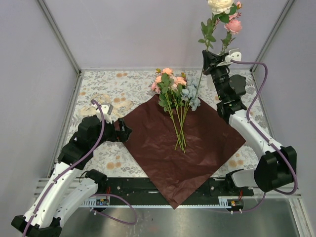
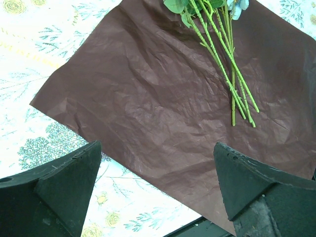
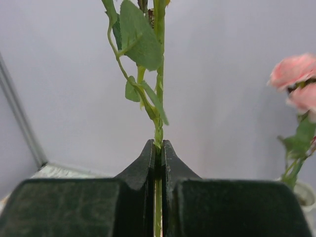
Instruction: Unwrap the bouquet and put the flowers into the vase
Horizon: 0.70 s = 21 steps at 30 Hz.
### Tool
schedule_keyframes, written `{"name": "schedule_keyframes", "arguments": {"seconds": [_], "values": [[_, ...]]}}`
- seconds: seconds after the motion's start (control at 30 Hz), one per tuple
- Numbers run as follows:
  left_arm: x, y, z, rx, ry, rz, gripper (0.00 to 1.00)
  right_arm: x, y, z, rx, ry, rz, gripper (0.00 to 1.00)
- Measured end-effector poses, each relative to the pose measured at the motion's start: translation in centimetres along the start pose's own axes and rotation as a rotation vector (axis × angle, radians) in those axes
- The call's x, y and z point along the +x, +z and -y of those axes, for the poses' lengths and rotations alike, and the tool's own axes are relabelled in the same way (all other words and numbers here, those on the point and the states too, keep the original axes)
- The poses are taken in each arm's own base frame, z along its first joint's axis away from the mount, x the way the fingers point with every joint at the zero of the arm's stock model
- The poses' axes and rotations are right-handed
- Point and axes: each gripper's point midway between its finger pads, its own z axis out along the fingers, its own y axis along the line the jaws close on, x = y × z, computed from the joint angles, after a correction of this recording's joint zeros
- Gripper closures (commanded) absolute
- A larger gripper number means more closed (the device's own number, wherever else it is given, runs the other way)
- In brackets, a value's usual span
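The bouquet lies unwrapped: its maroon paper (image 1: 168, 143) (image 2: 148, 94) is spread flat mid-table. Several flowers (image 1: 173, 86) lie on it, stems (image 2: 224, 64) toward me. My right gripper (image 1: 207, 57) (image 3: 158, 144) is shut on the thin green stem (image 3: 158, 123) of one flower, held upright high above the table's back right, its cream rose (image 1: 220, 5) on top. Beside it stands a pink rose (image 1: 233, 25) (image 3: 295, 69) over the vase rim (image 3: 305, 193). In the top view the vase is hidden behind the right arm. My left gripper (image 1: 123, 132) (image 2: 155, 173) hangs open above the paper's left edge, holding nothing.
A cream ribbon (image 1: 106, 103) lies loose on the floral tablecloth (image 1: 98, 84) at the back left. Grey walls close in the table on three sides. A black rail (image 1: 148, 190) runs along the near edge, under the paper's front corner.
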Motion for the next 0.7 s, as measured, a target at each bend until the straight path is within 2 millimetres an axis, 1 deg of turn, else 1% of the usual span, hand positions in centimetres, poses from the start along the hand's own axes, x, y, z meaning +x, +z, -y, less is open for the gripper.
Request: {"name": "schedule_keyframes", "arguments": {"seconds": [0.07, 0.13, 0.33, 0.47, 0.57, 0.7], "values": [[0.0, 0.0, 0.0, 0.000, 0.000, 0.000, 0.01, -1.5, 0.7, 0.8, 0.008, -0.056, 0.072, 1.00], [0.0, 0.0, 0.0, 0.000, 0.000, 0.000, 0.01, -2.7, 1.5, 2.0, 0.027, -0.107, 0.131, 1.00], [0.1, 0.0, 0.0, -0.001, 0.000, -0.003, 0.01, -5.9, 3.9, 6.9, 0.107, -0.221, 0.279, 1.00], [0.2, 0.2, -0.1, -0.003, 0.000, -0.010, 0.01, -8.4, 5.2, 9.4, 0.139, -0.264, 0.342, 1.00], [0.4, 0.3, -0.1, -0.006, -0.001, -0.018, 0.01, -10.5, 6.1, 10.3, 0.147, -0.293, 0.388, 1.00], [0.5, 0.5, -0.2, -0.008, -0.001, -0.025, 0.01, -12.5, 7.2, 11.0, 0.142, -0.320, 0.436, 1.00]]}}
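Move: The white vase stands about 14 cm ahead of the right gripper and 7 cm to its right, with its middle some 31 cm below. The pink roses already in the vase bloom 13 cm ahead and 9 cm right, near gripper height. The blue flowers on the wrap lie 7 cm ahead, 3 cm left and 39 cm below. From the left gripper the vase is about 37 cm ahead, 35 cm right and 9 cm below. Keep the right fingers shut on the white rose's stem and carry the rose up about 13 cm and to the right some 11 cm, with about 6 cm forward, until the gripper is high and slightly to the right of the vase. Meanwhile tip the fingers roughly 25 degrees further upward and turn the hand some 15 degrees clockwise. ##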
